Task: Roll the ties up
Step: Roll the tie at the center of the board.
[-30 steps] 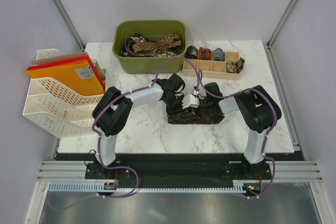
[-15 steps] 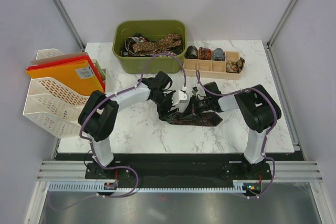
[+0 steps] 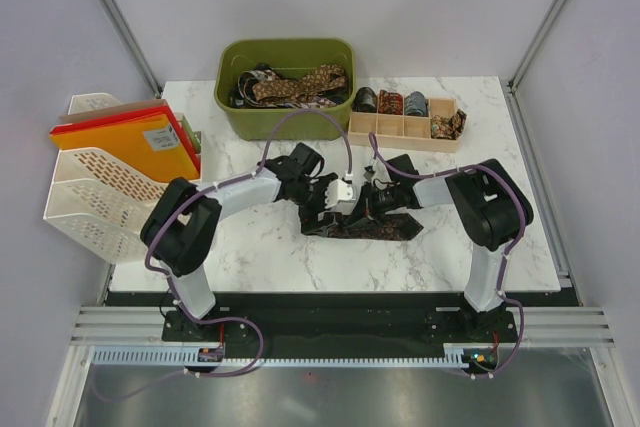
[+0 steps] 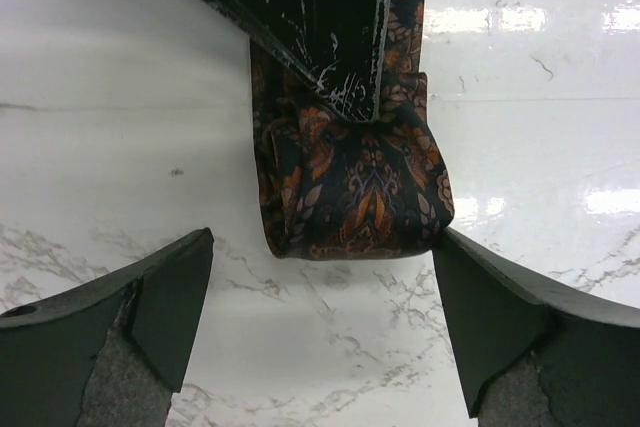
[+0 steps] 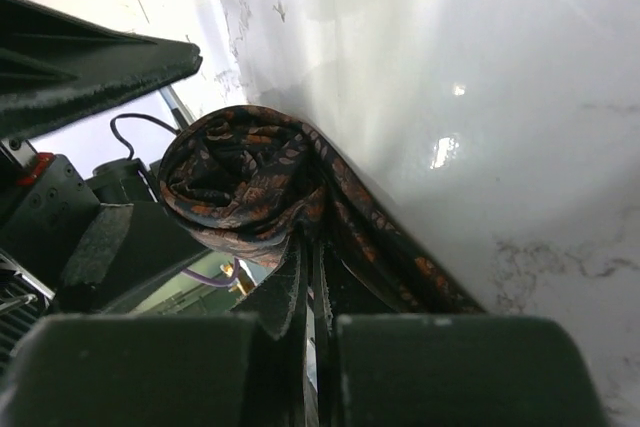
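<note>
A dark tie with an orange paisley print (image 3: 378, 228) lies on the marble table, one end wound into a small roll (image 4: 350, 187) (image 5: 245, 177). My right gripper (image 5: 312, 292) (image 3: 362, 205) is shut on the fabric at the roll's core, its fingers (image 4: 335, 37) reaching in from the far side in the left wrist view. My left gripper (image 4: 320, 292) (image 3: 336, 203) stands open just short of the roll. One finger (image 4: 160, 297) is well clear of the roll and the other (image 4: 490, 312) is close to its edge.
A green bin (image 3: 285, 125) of loose ties stands at the back. Beside it, a wooden divided tray (image 3: 404, 135) holds rolled ties. A white file rack (image 3: 105, 192) with orange folders stands at the table's left edge.
My left gripper has opened wide and let go of the roll. Both grippers and the tie's rolled end have shifted only very little. The right gripper stays shut.
</note>
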`<state>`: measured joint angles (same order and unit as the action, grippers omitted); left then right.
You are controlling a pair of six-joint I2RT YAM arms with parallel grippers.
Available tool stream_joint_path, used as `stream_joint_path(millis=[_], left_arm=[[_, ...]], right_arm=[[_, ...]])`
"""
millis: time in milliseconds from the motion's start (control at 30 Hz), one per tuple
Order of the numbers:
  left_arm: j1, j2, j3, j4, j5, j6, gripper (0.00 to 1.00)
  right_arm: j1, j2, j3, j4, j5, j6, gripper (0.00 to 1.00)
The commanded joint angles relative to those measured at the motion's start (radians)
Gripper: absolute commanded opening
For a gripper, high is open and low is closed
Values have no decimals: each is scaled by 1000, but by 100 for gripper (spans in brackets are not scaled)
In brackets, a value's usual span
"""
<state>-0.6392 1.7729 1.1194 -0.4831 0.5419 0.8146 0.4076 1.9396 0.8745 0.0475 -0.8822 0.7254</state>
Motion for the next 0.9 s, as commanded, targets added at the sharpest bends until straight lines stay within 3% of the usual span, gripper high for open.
stream_joint_path(millis=[0, 333, 433, 567, 667, 800, 867], left_arm=[[-42, 6, -15, 104, 17, 90, 97], [-117, 34, -23, 57, -45, 103, 94], [-120, 65, 3, 14, -76, 89, 79], [-120, 82, 19, -23, -73, 87, 52], [-120, 85, 23, -29, -69, 97, 42], [-122, 86, 25, -43, -60, 107, 38], [-120, 88, 29, -48, -57, 106, 42]], right_arm=[[3, 36, -11, -86, 134, -66, 0], [2, 18, -22, -55, 109, -23, 0], [-1, 7, -32, -8, 100, -3, 0], [-4, -22, -58, 57, 84, 40, 0], [-7, -45, -69, 97, 85, 69, 0], [-24, -77, -74, 141, 78, 108, 0], [-26, -74, -66, 108, 81, 88, 0]])
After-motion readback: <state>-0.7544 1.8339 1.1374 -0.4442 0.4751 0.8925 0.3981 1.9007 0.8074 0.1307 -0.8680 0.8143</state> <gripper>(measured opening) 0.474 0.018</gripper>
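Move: The rolled end of the tie lies about 3 cm to the right of my wide-open left hand, 1 cm back and some 2 cm lower; from my shut right hand it is roughly 2 cm to the left at much the same height. From my left hand, the middle of the flat tie tail is about 13 cm right and 2 cm back, the wooden organizer about 17 cm ahead and 16 cm right, and the green bin some 24 cm ahead and 7 cm left. I reach my open left hand about 3 cm right and 2 cm back to straddle the tie roll, turning it nearly 10 degrees clockwise. Then I sink almost 2 cm while the fingers close to half open and pinch the roll by its two sides. My right hand stays put, its shut fingertips still against the tie at the roll. ##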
